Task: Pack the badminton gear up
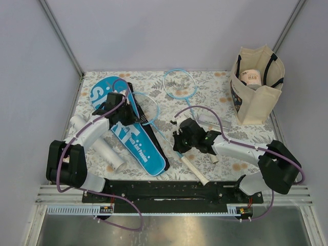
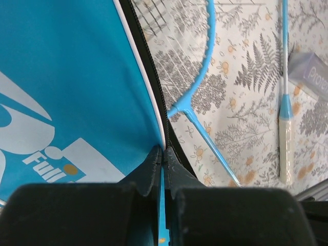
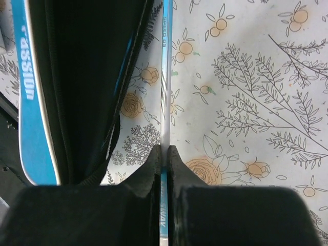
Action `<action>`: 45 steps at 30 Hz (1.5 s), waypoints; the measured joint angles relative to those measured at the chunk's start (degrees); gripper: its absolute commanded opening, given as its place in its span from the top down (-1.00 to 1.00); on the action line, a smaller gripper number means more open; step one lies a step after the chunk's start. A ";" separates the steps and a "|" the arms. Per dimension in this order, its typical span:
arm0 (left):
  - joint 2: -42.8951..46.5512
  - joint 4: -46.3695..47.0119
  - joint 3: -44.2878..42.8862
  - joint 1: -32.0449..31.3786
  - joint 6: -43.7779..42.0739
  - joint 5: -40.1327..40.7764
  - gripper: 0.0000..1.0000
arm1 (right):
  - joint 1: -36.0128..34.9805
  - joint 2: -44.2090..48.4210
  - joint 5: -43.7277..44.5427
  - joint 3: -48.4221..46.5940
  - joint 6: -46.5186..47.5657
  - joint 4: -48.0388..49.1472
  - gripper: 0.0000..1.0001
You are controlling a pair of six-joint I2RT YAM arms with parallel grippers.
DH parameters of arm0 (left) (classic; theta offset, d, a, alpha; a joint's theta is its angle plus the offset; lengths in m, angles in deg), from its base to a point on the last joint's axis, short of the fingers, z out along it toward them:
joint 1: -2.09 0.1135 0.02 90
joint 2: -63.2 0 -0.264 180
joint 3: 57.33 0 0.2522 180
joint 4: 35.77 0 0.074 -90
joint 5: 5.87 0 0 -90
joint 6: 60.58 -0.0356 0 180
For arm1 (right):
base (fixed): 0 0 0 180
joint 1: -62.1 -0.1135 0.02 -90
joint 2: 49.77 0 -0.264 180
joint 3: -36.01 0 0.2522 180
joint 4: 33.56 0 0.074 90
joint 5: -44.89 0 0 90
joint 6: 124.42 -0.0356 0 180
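The blue "SPORT" cover [image 1: 134,141] lies left of centre and shows in the left wrist view [image 2: 61,87]. My left gripper [image 1: 119,105] is shut on its upper flap at the zip edge [image 2: 164,151]. One light-blue racket has its head [image 1: 148,106] beside the cover's opening and its white handle [image 1: 196,173] toward the near edge. My right gripper [image 1: 180,141] is shut on this racket's shaft [image 3: 166,102]. The second racket [image 1: 179,83] lies at the back; its handle [image 2: 285,148] shows in the left wrist view. A white tube [image 1: 109,152] lies near the left arm. I cannot make out the shuttlecock.
A beige tote [image 1: 256,97] with black handles stands at the back right with a roll inside. A clear flat box [image 1: 207,121] lies right of centre. The cover's black inside [image 3: 82,77] lies left of my right gripper.
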 measured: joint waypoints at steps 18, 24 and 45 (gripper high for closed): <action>3.41 4.61 7.39 -5.22 1.88 -7.98 1.00 | -0.68 -7.08 1.46 -6.03 -6.84 5.86 1.00; 7.65 12.72 14.84 -5.99 11.74 -9.14 1.00 | -0.94 -13.42 4.87 -8.46 -13.68 12.59 1.00; 10.73 16.26 18.93 -7.82 21.49 -3.56 0.25 | -2.23 -23.12 14.88 -12.87 -26.62 21.97 1.00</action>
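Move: The left hand already pinches the rim of the racket bag; the racket's head lies some 9 cm ahead of it and 7 cm to its right, slightly lower, and the white tube about 22 cm to its left, 14 cm back and 8 cm lower. The right hand holds that racket's shaft; the bag's open side is roughly 13 cm ahead and 17 cm to its left at about its height, the second racket's middle about 21 cm ahead, 12 cm to its right and 5 cm lower. The right hand keeps its grip on the shaft, lifts it a touch, then feeds the racket head-first forward and left about 13 cm into the bag's open side, sinking a little and turning some 25 degrees clockwise to line it up with the bag. Meanwhile the left hand drags the pinched rim right and back about 8 cm over the racket, its left side dipping as it goes, and at the end its fingers part to free the rim beside the right hand. ##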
